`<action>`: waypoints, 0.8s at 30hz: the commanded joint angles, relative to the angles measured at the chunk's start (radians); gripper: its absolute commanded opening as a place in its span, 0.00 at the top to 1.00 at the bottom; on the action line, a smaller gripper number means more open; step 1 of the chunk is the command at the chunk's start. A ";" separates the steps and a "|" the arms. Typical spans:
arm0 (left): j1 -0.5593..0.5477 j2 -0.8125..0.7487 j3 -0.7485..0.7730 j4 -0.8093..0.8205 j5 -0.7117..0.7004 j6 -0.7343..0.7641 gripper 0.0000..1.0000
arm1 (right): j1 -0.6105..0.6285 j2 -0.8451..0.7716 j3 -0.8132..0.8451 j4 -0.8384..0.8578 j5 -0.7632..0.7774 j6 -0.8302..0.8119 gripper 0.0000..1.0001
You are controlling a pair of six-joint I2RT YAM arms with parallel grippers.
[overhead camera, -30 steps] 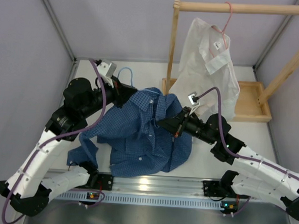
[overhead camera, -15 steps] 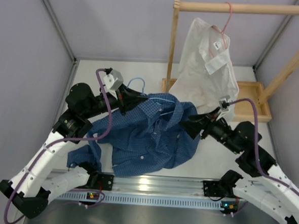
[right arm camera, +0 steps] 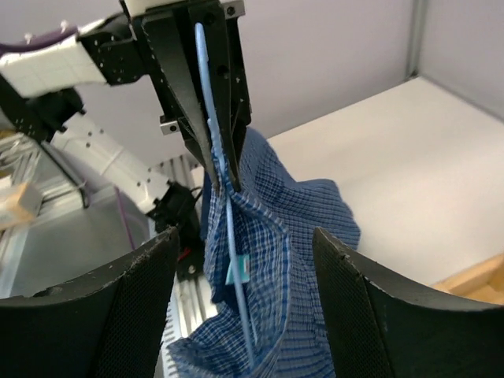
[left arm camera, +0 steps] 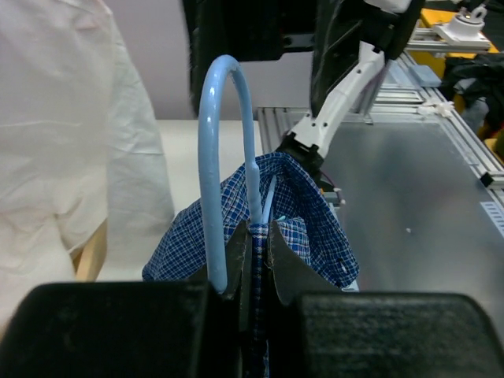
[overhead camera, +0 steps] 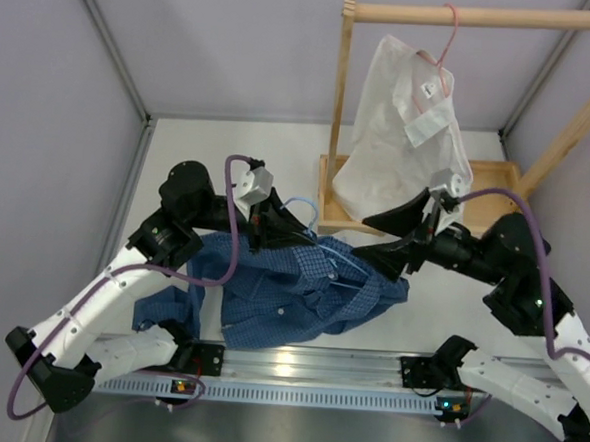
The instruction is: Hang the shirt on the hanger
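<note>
My left gripper (overhead camera: pixel 279 235) is shut on the neck of the light blue wire hanger (overhead camera: pixel 304 210), with a fold of the blue checked shirt (overhead camera: pixel 290 296) pinched in with it. In the left wrist view the hanger (left arm camera: pixel 214 126) curves up from the left gripper (left arm camera: pixel 258 236) and the shirt (left arm camera: pixel 311 216) drapes beyond. The shirt hangs from the raised hanger, and its lower part and one sleeve lie on the table. My right gripper (overhead camera: pixel 382 236) stands open at the right edge of the shirt. In the right wrist view the right gripper (right arm camera: pixel 244 240) frames the shirt (right arm camera: pixel 303 220) and the hanger (right arm camera: pixel 232 236) without touching them.
A wooden rack (overhead camera: pixel 340 94) stands at the back right with a white shirt (overhead camera: pixel 400 137) on a pink hanger (overhead camera: pixel 448 45). Its wooden base (overhead camera: pixel 496 208) lies just behind my right arm. Grey walls close in on both sides.
My right gripper has opened, let go of the shirt and drawn back to the right. The left arm has carried the hanger and shirt rightward, toward the middle.
</note>
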 commanded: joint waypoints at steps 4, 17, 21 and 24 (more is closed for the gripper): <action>-0.063 0.022 0.043 0.090 0.068 0.028 1.00 | 0.014 0.146 0.047 0.211 -0.202 -0.009 0.35; -0.096 0.062 0.028 0.090 0.051 0.037 1.00 | 0.092 0.258 0.040 0.400 -0.173 0.017 0.47; -0.097 0.058 0.018 0.087 0.051 0.035 1.00 | 0.092 0.265 0.024 0.456 -0.164 0.029 0.78; -0.097 0.053 0.017 0.072 0.043 0.054 1.00 | 0.092 0.257 0.016 0.473 -0.162 0.035 1.00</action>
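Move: The hanger hook's stem stands about 10 cm to the right hand's left, 1 cm ahead and 2 cm higher; the left hand grips the hanger just below it, so the stem is 2 cm ahead of that hand, 1 cm right and 1 cm up. From the right hand, the blue shirt's middle lies some 12 cm left, 9 cm back and 12 cm below, the hanging white garment about 15 cm ahead and 4 cm right. The right hand moves about 8 cm left and pinches the hook while the left, still gripping, eases rightward. ##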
